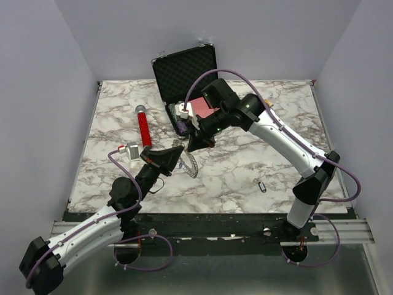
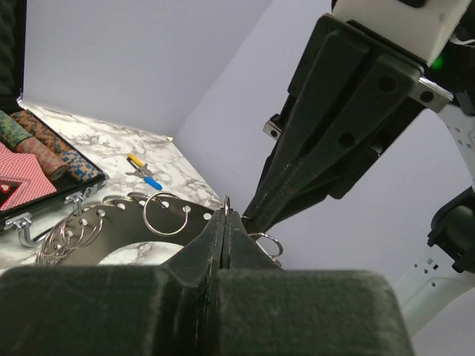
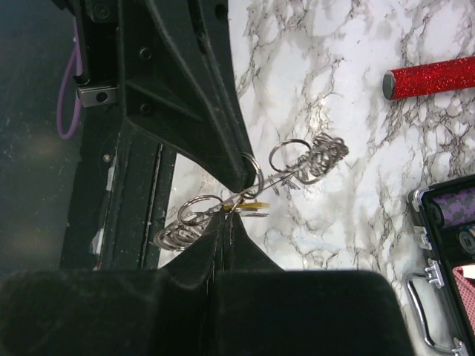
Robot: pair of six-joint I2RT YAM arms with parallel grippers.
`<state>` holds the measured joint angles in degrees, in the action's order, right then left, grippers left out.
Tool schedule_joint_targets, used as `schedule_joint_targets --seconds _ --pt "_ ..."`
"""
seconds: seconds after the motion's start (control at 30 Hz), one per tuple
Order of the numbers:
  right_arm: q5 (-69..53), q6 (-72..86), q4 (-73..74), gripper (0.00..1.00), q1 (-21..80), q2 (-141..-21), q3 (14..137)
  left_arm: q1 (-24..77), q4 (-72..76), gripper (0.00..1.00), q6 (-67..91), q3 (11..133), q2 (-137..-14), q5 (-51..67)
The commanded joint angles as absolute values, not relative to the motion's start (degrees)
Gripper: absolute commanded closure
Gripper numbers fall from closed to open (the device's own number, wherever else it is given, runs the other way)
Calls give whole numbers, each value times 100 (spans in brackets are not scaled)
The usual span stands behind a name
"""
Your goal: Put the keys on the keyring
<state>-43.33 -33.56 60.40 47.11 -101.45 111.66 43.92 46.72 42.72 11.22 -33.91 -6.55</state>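
Note:
The keyring point(image 1: 189, 163) is held up off the marble table between both grippers. My left gripper point(image 2: 225, 215) is shut on its thin edge; its band carries several small rings point(image 2: 111, 220). In the right wrist view the keyring point(image 3: 297, 167) shows edge on, and my right gripper point(image 3: 236, 215) is shut at it on a key with a yellow tag point(image 3: 254, 205). The left fingers point(image 3: 223, 148) come in from the side. Two more keys point(image 2: 143, 170), tagged yellow and blue, lie far back on the table. A black-tagged key point(image 1: 262, 185) lies at the front right.
An open black case point(image 1: 184, 70) with red cards and poker chips point(image 2: 44, 144) stands at the back, just behind the right gripper point(image 1: 194, 147). A red glitter tube point(image 1: 143, 126) lies left of the left gripper point(image 1: 180, 157). Grey walls enclose the table.

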Motion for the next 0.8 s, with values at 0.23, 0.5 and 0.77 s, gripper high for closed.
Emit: schedule_joint_targets --seconds 0.23,0.5,0.77 --pt "-4236 -3586 6301 73 5063 -9976 11206 4368 5467 100 4290 1029 -3420 -616" --pt "-4236 -3656 6574 62 4826 -9765 11531 4359 4659 100 3429 914 -2725 156" --pt "-4833 -3534 6592 61 4685 -9852 11725 4351 4351 100 2830 975 -2575 1142"
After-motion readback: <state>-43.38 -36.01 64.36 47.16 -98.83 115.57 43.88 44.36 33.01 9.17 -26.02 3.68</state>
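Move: The yellow key is practically at my right fingertips, 1 cm ahead, 1 cm left and 1 cm below the pinch; from my left fingertips, which hold a small ring of the keyring, it lies level with them fore and aft, 1 cm right and 1 cm down. The keyring's big metal disc is centred about 6 cm below my right hand and 2 cm left, neither ahead nor back. The chip case lies roughly 35 cm ahead, 4 cm right and 20 cm down. With my right hand I ease back about 1.5 cm by the ring, opening the closed fingers to a bit under half on the way, then lift off some 4 cm and slightly right, clear of the key and the ring. My left hand keeps its pinch on the small ring and, in the second half, draws back 3 to 4 cm while its fingers tip up about 10 degrees. ##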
